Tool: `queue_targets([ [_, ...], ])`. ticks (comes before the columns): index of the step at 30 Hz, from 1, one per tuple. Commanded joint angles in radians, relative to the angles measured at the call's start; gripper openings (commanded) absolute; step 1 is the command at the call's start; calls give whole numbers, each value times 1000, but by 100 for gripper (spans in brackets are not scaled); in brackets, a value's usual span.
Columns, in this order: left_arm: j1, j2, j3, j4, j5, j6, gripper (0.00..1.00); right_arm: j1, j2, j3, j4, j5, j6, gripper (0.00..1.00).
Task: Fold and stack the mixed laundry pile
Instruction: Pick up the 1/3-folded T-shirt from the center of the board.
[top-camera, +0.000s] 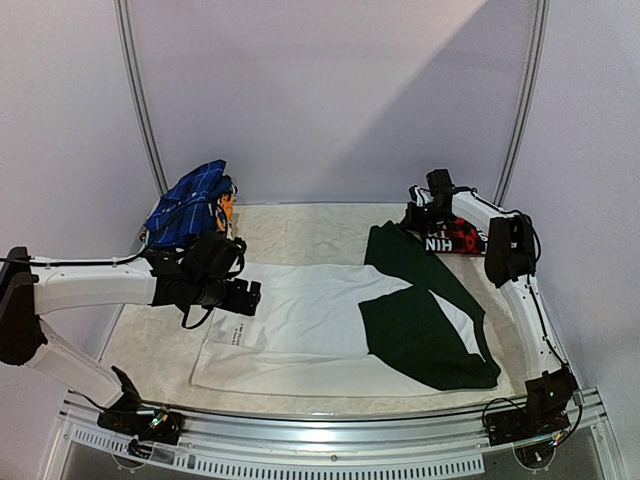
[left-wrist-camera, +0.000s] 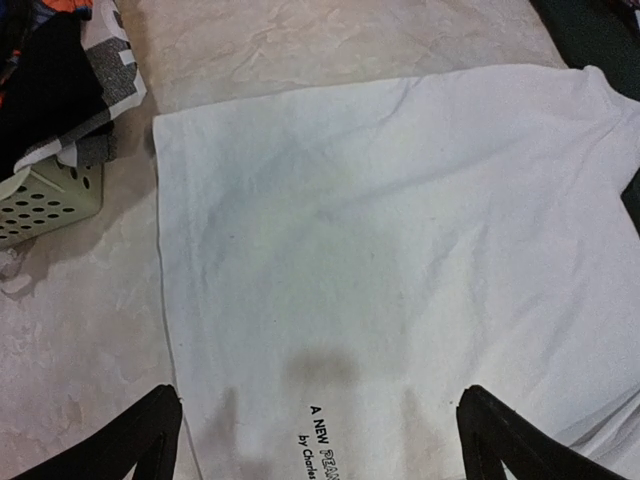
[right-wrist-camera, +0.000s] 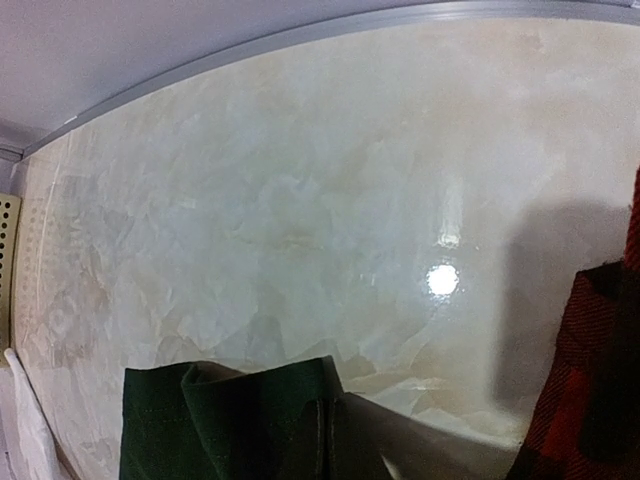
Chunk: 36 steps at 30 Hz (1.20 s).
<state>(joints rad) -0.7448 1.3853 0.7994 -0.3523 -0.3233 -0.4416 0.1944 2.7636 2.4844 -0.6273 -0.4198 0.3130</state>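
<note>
The white T-shirt (top-camera: 300, 320) lies spread flat across the table, its dark green parts (top-camera: 420, 330) on the right half. My left gripper (top-camera: 243, 298) hovers open over the shirt's left part. In the left wrist view the black fingertips (left-wrist-camera: 140, 440) straddle small printed lettering (left-wrist-camera: 325, 445) on the white cloth (left-wrist-camera: 400, 220). My right gripper (top-camera: 413, 216) is at the back right, shut on an edge of the green cloth (right-wrist-camera: 240, 420). The red-and-black plaid shirt (top-camera: 455, 238) lies right beside it. A blue checked cloth (top-camera: 188, 205) sits bunched at the back left.
A small white lattice basket (left-wrist-camera: 50, 195) stands at the back left under the blue cloth, with more garments (left-wrist-camera: 60, 80) in it. A straight metal rail (right-wrist-camera: 300, 40) bounds the marbled table (top-camera: 300, 225) at the back. The plaid cloth (right-wrist-camera: 590, 380) fills the right wrist view's right edge.
</note>
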Motion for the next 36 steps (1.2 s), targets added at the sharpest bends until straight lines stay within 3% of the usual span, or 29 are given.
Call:
queue_targets([
  [1, -2, 6, 19, 13, -6, 0, 98, 0, 17, -3, -5, 14, -6, 0],
  [8, 0, 30, 69, -11, -36, 12, 98, 8, -140, -120, 92, -43, -3, 0],
  [15, 71, 108, 183, -80, -29, 29, 91, 24, -330, -286, 156, -53, -13, 0],
  [24, 200, 296, 352, -125, 55, 65, 71, 36, -557, -529, 227, -51, -28, 0],
  [36, 306, 552, 537, -181, 66, 92, 59, 76, -783, -802, 284, -61, -37, 0],
])
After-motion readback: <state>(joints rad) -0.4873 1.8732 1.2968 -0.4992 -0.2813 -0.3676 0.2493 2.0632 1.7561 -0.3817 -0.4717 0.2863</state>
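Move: The T-shirt's far left corner lies about 19 cm ahead of the left hand, 8 cm to its left and 8 cm below; the laundry basket stands some 26 cm ahead and 23 cm left, about level in height. The far green sleeve end is already pinched in the right hand. From there the T-shirt's middle lies some 32 cm back and 20 cm left, and the folded plaid stack about 18 cm right and 4 cm back. The green sleeve end, kept pinched in the right hand's shut fingers, is lifted about 17 cm off the board, then drawn back some 10 cm as the wrist tips the fingers outward. Meanwhile the left hand arcs about 13 cm forward over the white cloth towards the T-shirt's far left corner, rising briefly then sinking, its fingers closing partway while still above the cloth. ##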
